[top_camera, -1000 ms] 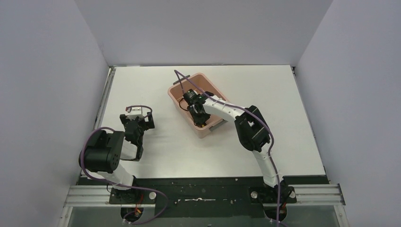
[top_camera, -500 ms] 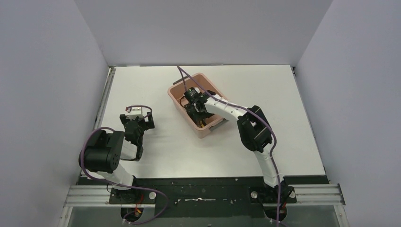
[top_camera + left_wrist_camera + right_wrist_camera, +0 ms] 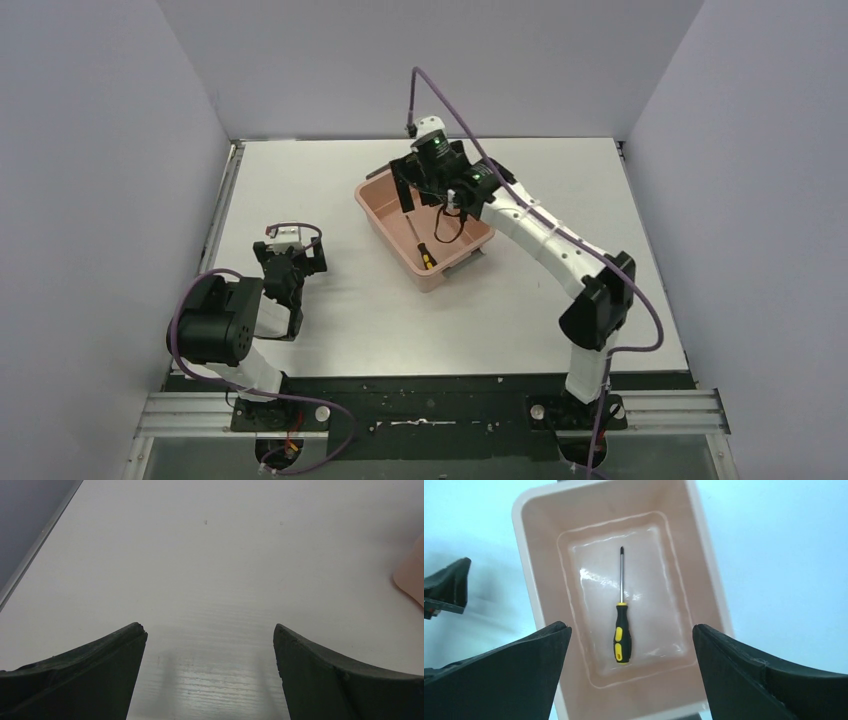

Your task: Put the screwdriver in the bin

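The screwdriver (image 3: 620,630), with a yellow-and-black handle and a thin silver shaft, lies flat on the floor of the salmon-pink bin (image 3: 544,580). From above, the screwdriver (image 3: 421,247) rests in the near half of the bin (image 3: 432,280), handle toward me. My right gripper (image 3: 630,628) hangs open and empty, well above the bin; in the top view it (image 3: 422,190) is over the bin's far end. My left gripper (image 3: 210,626) is open just above bare table, left of the bin (image 3: 412,575); seen from above it (image 3: 290,268) sits well forward of the left arm's base.
White tabletop enclosed by grey walls on three sides. A metal rail (image 3: 225,200) runs along the table's left edge. The right arm's purple cable (image 3: 450,105) loops above the bin.
My right gripper opened inside the bin, let the screwdriver go and rose up and back toward the bin's far end. The screwdriver now lies on the bin floor. The left arm has not moved.
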Action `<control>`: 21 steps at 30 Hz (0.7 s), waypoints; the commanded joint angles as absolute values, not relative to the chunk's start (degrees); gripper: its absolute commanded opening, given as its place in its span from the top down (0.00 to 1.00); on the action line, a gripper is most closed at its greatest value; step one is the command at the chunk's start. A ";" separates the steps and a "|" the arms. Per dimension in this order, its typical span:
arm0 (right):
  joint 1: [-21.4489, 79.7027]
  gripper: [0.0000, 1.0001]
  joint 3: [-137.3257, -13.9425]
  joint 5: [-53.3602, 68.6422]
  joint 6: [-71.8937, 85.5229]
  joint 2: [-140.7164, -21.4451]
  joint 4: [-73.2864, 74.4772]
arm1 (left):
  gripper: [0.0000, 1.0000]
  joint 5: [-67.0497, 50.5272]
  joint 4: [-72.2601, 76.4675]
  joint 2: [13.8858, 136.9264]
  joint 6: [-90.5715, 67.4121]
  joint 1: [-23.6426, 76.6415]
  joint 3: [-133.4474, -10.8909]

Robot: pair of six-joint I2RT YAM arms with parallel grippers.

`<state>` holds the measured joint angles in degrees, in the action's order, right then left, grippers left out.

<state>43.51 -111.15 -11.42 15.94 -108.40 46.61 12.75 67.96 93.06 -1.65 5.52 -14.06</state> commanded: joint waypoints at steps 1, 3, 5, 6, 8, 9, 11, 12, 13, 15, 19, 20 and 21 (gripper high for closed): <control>41.43 0.00 -105.37 -18.15 14.20 -97.38 41.59 | 0.03 11.69 69.69 92.20 -1.17 5.27 -14.33; 37.79 0.00 -98.77 -17.76 15.21 -90.99 37.68 | 0.03 11.71 69.61 92.21 -1.22 5.25 -14.33; 32.49 0.00 -90.75 -15.30 16.84 -85.18 33.33 | 0.03 11.76 69.61 92.21 -1.23 5.23 -14.30; 30.32 0.00 -86.59 -15.44 17.19 -82.21 31.28 | 0.03 11.73 69.64 92.23 -1.23 5.26 -14.32; 26.37 0.00 -78.31 -16.29 17.79 -77.05 26.90 | 0.03 11.71 69.65 92.22 -1.23 5.27 -14.35; 24.05 0.00 -74.46 -16.11 18.24 -74.66 25.15 | 0.03 11.70 69.65 92.23 -1.23 5.27 -14.33; 18.35 0.00 -65.15 -12.18 19.28 -70.78 21.52 | 0.03 11.66 69.67 92.20 -1.23 5.27 -14.33; 15.80 0.00 -62.93 -9.76 19.64 -69.33 20.10 | 0.03 11.66 69.66 92.20 -1.23 5.25 -14.35; 13.83 0.00 -58.56 -8.17 19.89 -68.26 19.01 | 0.03 11.81 69.65 92.22 -1.16 5.27 -14.33; 11.53 0.00 -53.28 -8.49 20.33 -66.98 17.84 | 0.03 11.69 69.66 92.21 -1.18 5.27 -14.33; 9.48 0.00 -44.27 -10.91 21.19 -66.02 15.16 | 0.03 11.69 69.66 92.26 -1.23 5.23 -14.33; 9.15 0.00 -42.42 -11.16 21.45 -66.04 14.34 | 0.03 11.69 69.62 92.21 -1.19 5.25 -14.35; 8.88 0.00 -40.71 -11.40 21.80 -65.93 13.45 | 0.03 11.70 69.62 92.24 -1.15 5.27 -14.33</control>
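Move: The screwdriver already lies on the bin's floor, almost straight below the open right hand: about 21 cm down and 2 cm back, level with it sideways. The bin's middle is about 2 cm ahead of that hand and 18 cm down. The bin's near grey handle sits some 9 cm back, 12 cm to the right and 14 cm below. From the left hand, the screwdriver is about 30 cm to the right, level in reach and 4 cm lower. The screwdriver and bin are left behind as the empty right hand swings about 29 cm to the right, away from the bin and out over bare table. It first climbs some 6 cm, then sinks to end about 12 cm lower than it began, drawing back 5 cm late on. The wrist turns roughly 35 degrees clockwise; the fingers stay wide open, touching nothing. ##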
